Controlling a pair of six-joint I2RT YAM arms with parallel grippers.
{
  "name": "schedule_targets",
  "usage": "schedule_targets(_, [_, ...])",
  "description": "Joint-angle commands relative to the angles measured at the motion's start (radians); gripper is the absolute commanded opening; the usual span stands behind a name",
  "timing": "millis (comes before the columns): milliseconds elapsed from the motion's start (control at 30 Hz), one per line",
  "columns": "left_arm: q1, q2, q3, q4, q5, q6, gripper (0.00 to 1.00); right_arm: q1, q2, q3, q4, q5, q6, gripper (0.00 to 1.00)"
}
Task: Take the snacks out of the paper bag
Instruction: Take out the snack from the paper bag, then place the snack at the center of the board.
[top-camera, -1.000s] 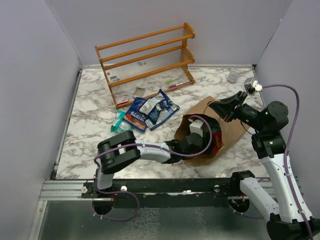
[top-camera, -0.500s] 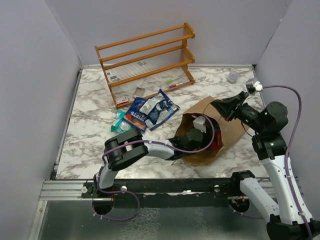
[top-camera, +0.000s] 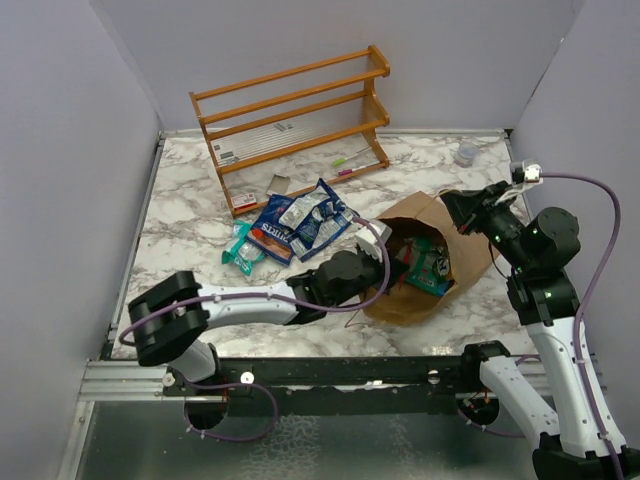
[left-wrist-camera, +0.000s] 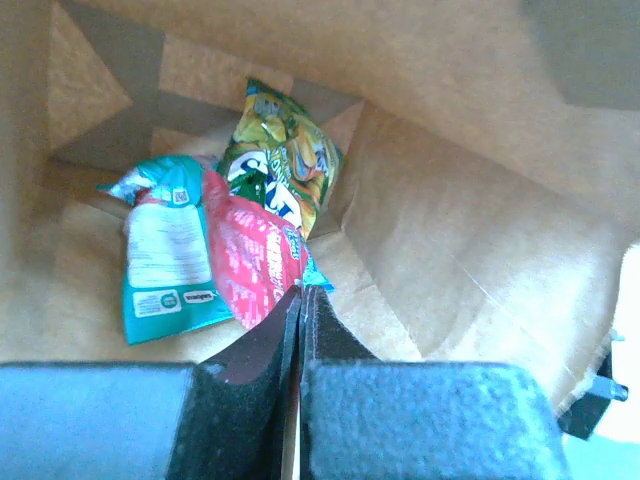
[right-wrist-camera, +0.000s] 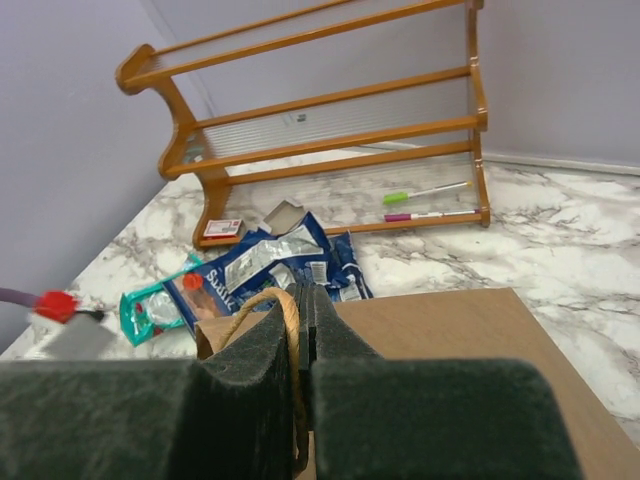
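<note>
The brown paper bag (top-camera: 468, 258) lies on its side with its mouth facing left. My right gripper (top-camera: 466, 208) (right-wrist-camera: 303, 290) is shut on its twisted handle (right-wrist-camera: 250, 302), holding the top edge (right-wrist-camera: 450, 330) up. My left gripper (top-camera: 375, 262) (left-wrist-camera: 300, 290) sits at the mouth, shut, its tips pinching the near corner of a red snack packet (left-wrist-camera: 255, 250). A teal packet (left-wrist-camera: 160, 260) (top-camera: 430, 268) and a yellow-green one (left-wrist-camera: 280, 170) lie deeper on the bag floor (left-wrist-camera: 460, 240). Several blue-and-white snacks (top-camera: 300, 222) (right-wrist-camera: 275, 255) and a teal one (top-camera: 240, 245) (right-wrist-camera: 150, 308) lie on the table.
A wooden two-shelf rack (top-camera: 295, 115) (right-wrist-camera: 330, 130) stands at the back, with a green marker (right-wrist-camera: 425, 192) and a pink pen (right-wrist-camera: 430, 215) on its bottom shelf. A small red-and-white card (top-camera: 244, 201) (right-wrist-camera: 222, 228) lies by its foot. A small clear cup (top-camera: 466, 153) sits back right.
My left gripper closed and rose at the bag's mouth. My right gripper shifted right with the handle, and the packets inside came into the top view.
</note>
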Motion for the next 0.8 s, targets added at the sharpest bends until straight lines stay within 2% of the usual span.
schedule_targets(0, [-0.003,-0.15,-0.083,-0.042,0.057,0.09,0.0,0.001,-0.015,0.016,-0.01,0.122,0.009,0.02])
schedule_targets(233, [0.004,-0.431,-0.233,-0.145,0.103,0.178,0.0,0.001,-0.044,0.003,-0.007,0.179,0.023,0.02])
schedule_targets(367, [0.007,-0.636,-0.28,-0.172,0.06,0.226,0.0,0.001,-0.05,-0.009,-0.002,0.19,0.029,0.02])
schedule_targets(500, [0.009,-0.756,-0.247,-0.306,-0.14,0.28,0.0,0.001,-0.044,-0.014,0.009,0.19,0.029,0.02])
schedule_targets(567, [0.01,-0.808,-0.246,-0.319,-0.263,0.299,0.0,0.001,-0.04,-0.007,0.003,0.191,0.026,0.02])
schedule_targets(667, [0.013,-0.865,-0.274,-0.253,-0.43,0.344,0.0,0.001,-0.043,-0.004,-0.002,0.194,0.025,0.02])
schedule_targets(767, [0.033,-0.858,-0.31,-0.179,-0.587,0.368,0.0,0.001,-0.052,-0.013,0.003,0.196,0.029,0.02])
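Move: The left gripper already holds the pink snack packet in the bag's mouth. The blue packets on the table, where the others were laid, lie about 14 cm ahead of it, 19 cm left and 18 cm down; the teal packet is some 8 cm ahead and 38 cm left. Still in the bag, the green snack bag lies about 3 cm ahead, 7 cm right and 14 cm down. From the right gripper, the blue packets are about 9 cm ahead, 22 cm left and 33 cm down. Bring the left gripper about 20 cm left and 13 cm up out of the bag, still pinching the pink packet; ease back some 5 cm at first, then forward again, tipping the fingers up about 20 degrees and finally turning them counter-clockwise. Keep the right gripper shut on the rope handle, easing a couple of centimetres right with a slight clockwise turn. ##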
